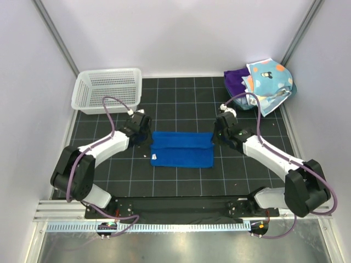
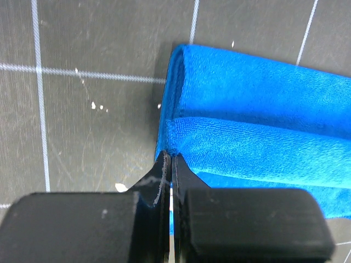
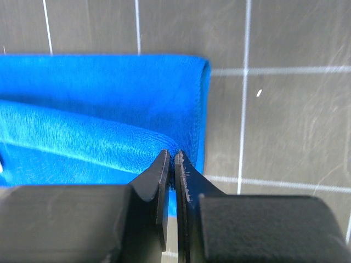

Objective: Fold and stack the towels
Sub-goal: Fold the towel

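Observation:
A royal blue towel (image 1: 182, 149) lies partly folded in the middle of the black grid mat, its white tag (image 1: 154, 157) at the near left corner. My left gripper (image 1: 144, 133) is shut on the left corner of the towel's upper fold (image 2: 247, 150), its tips (image 2: 171, 157) pinching the cloth. On the other side, my right gripper (image 1: 218, 135) pinches the right corner of that fold (image 3: 82, 137) between its tips (image 3: 174, 155). More towels are heaped at the back right: a purple one (image 1: 236, 80) and a polka-dot one (image 1: 270, 78).
A white mesh basket (image 1: 107, 91) stands at the back left of the mat. The heap of towels sits against the right wall. White walls close in the mat (image 1: 181, 104) on three sides, and the arm bases line the near edge.

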Controlling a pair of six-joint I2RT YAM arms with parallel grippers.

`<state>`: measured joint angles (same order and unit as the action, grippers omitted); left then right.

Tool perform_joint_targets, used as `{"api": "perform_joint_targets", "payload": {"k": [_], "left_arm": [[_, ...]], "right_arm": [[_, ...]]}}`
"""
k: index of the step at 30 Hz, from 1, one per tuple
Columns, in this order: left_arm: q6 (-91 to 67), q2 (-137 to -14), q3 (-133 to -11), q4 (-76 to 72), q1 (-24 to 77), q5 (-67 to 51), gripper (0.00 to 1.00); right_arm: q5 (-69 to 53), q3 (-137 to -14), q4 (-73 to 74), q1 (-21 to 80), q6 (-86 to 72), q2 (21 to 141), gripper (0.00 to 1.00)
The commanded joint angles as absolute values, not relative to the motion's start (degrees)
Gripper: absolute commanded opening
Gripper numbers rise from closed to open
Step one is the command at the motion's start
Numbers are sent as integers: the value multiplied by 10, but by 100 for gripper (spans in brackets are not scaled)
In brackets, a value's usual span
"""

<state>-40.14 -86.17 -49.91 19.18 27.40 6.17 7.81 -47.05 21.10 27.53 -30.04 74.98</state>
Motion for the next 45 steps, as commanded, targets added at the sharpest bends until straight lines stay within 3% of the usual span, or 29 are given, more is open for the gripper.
{"api": "perform_joint_targets", "payload": {"k": [1, 20, 27, 30, 34, 37, 45], "left_arm": [[-414, -824, -492, 189, 277, 75, 0], [-412, -799, -459, 199, 294, 52, 0], [-417, -809, -446, 194, 298, 47, 0], [-420, -805, -446, 199, 298, 45, 9], [-418, -798, -464, 231, 298, 41, 29], [-416, -782, -485, 278, 298, 47, 35], [-411, -725, -584, 384, 298, 75, 35]], "right_arm": [[103, -459, 212, 300, -323, 717, 1], [106, -411, 225, 309, -347, 695, 3], [84, -388, 210, 309, -360, 703, 15], [81, -385, 213, 309, -361, 698, 23], [76, -391, 227, 310, -359, 681, 34], [69, -404, 245, 309, -356, 667, 41], [62, -432, 282, 310, -354, 621, 43]]}}
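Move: Each gripper still holds its end of the blue towel's edge. From the left hand, the laying spot on the lower layer is about 4 cm back and 1 cm down; the white tag sits some 6 cm back and 1 cm right, the near left corner 10 cm straight back, and the far left corner 6 cm straight ahead. From the right hand, the laying spot is about 5 cm straight back and 4 cm down, and the near right corner 10 cm straight back. Draw the pinched edge back over the lower layer towards its near edge: lift the left gripper a little first, then bring it back and down about 3 cm, while the right goes back some 5 cm and sinks as it goes. Open both to let go, then rise clear, the left a bit more. ##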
